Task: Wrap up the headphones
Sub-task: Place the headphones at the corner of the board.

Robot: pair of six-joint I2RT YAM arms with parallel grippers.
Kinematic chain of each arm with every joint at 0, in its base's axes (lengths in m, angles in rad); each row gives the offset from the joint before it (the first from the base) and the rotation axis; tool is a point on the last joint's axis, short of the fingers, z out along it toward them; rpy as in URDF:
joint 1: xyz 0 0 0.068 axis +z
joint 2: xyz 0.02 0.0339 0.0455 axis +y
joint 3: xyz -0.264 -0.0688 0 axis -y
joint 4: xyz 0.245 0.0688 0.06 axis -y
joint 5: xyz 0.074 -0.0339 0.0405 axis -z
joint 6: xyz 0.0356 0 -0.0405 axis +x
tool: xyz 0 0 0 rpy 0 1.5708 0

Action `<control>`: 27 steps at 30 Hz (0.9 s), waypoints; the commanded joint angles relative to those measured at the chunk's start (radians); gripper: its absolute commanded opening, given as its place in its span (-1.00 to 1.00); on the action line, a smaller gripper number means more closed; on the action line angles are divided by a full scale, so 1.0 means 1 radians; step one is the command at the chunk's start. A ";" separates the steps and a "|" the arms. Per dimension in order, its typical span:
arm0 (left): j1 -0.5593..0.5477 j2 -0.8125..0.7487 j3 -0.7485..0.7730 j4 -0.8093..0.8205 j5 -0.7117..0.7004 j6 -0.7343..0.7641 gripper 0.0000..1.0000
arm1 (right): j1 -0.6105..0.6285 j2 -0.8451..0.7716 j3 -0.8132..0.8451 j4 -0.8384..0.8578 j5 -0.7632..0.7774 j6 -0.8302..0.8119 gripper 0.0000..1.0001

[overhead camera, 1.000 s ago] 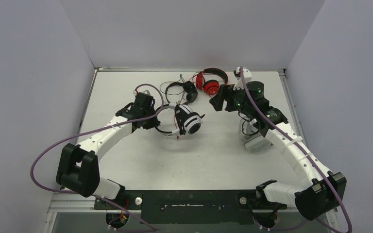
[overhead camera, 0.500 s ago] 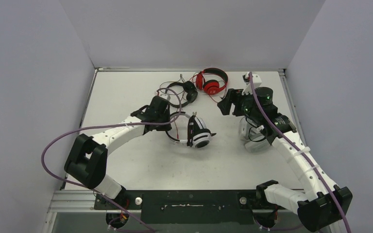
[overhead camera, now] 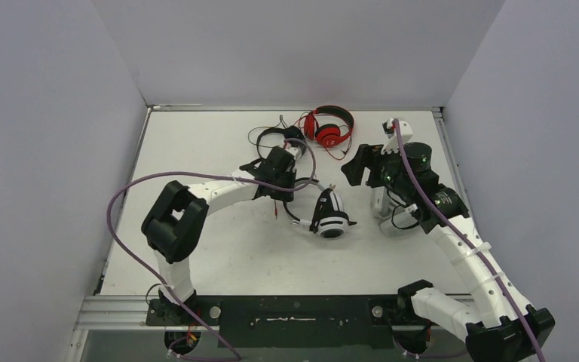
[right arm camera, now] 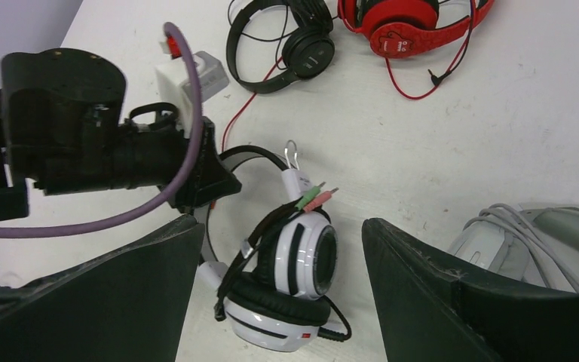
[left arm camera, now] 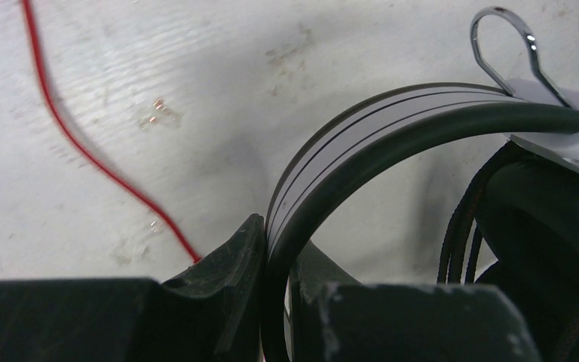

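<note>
The white-and-black headphones (overhead camera: 332, 216) lie mid-table, earcups folded together, with their black cable bunched round the cups and green and pink plugs (right arm camera: 314, 197) sticking out. My left gripper (overhead camera: 295, 186) is shut on their black headband (left arm camera: 392, 113), which is pinched between both fingers (left arm camera: 234, 256). My right gripper (overhead camera: 353, 167) hovers open just right of them, and in its wrist view the earcups (right arm camera: 294, 264) show between its wide-set fingers (right arm camera: 422, 256), untouched. The light grey headphones (overhead camera: 393, 217) lie under the right arm.
Black headphones (overhead camera: 275, 139) and red headphones (overhead camera: 329, 128) lie at the back of the table with loose cables. A thin red cable (left arm camera: 83, 151) trails across the table beside my left gripper. Walls close in the table on three sides.
My left arm has dragged the white-and-black headphones right and toward the near edge. The right gripper has drifted slightly right and spread a little wider.
</note>
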 commanded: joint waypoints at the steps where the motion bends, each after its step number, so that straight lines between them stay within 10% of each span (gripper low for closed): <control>1: -0.025 0.085 0.149 0.078 0.081 -0.005 -1.00 | -0.011 -0.037 0.005 -0.008 0.008 -0.006 0.57; 27: -0.189 0.680 0.987 -0.146 0.069 0.040 -1.00 | -0.029 -0.067 0.039 -0.038 0.007 -0.026 0.56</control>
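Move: Some 34 cm to the right of the left hand, about 4 cm nearer the base and 5 cm lower, lie the grey headphones, the place the black-and-white headphones are being taken to. The earcups of this held pair hang roughly 12 cm right and 5 cm back of the hand. The black headphones lie about 19 cm ahead and 2 cm left of it, the red ones about 25 cm ahead and 14 cm right. From the right hand, the grey headphones are some 20 cm right, level fore and aft, 25 cm below. Carrying the black-and-white headphones by the headband, still pinched between closed fingers, the left hand sweeps about 17 cm to the right and some 6 cm forward, towards the grey headphones and in beneath the open right gripper. It sinks about 3 cm early on, then runs level, almost straight right at the end, turning some 15 degrees clockwise. ##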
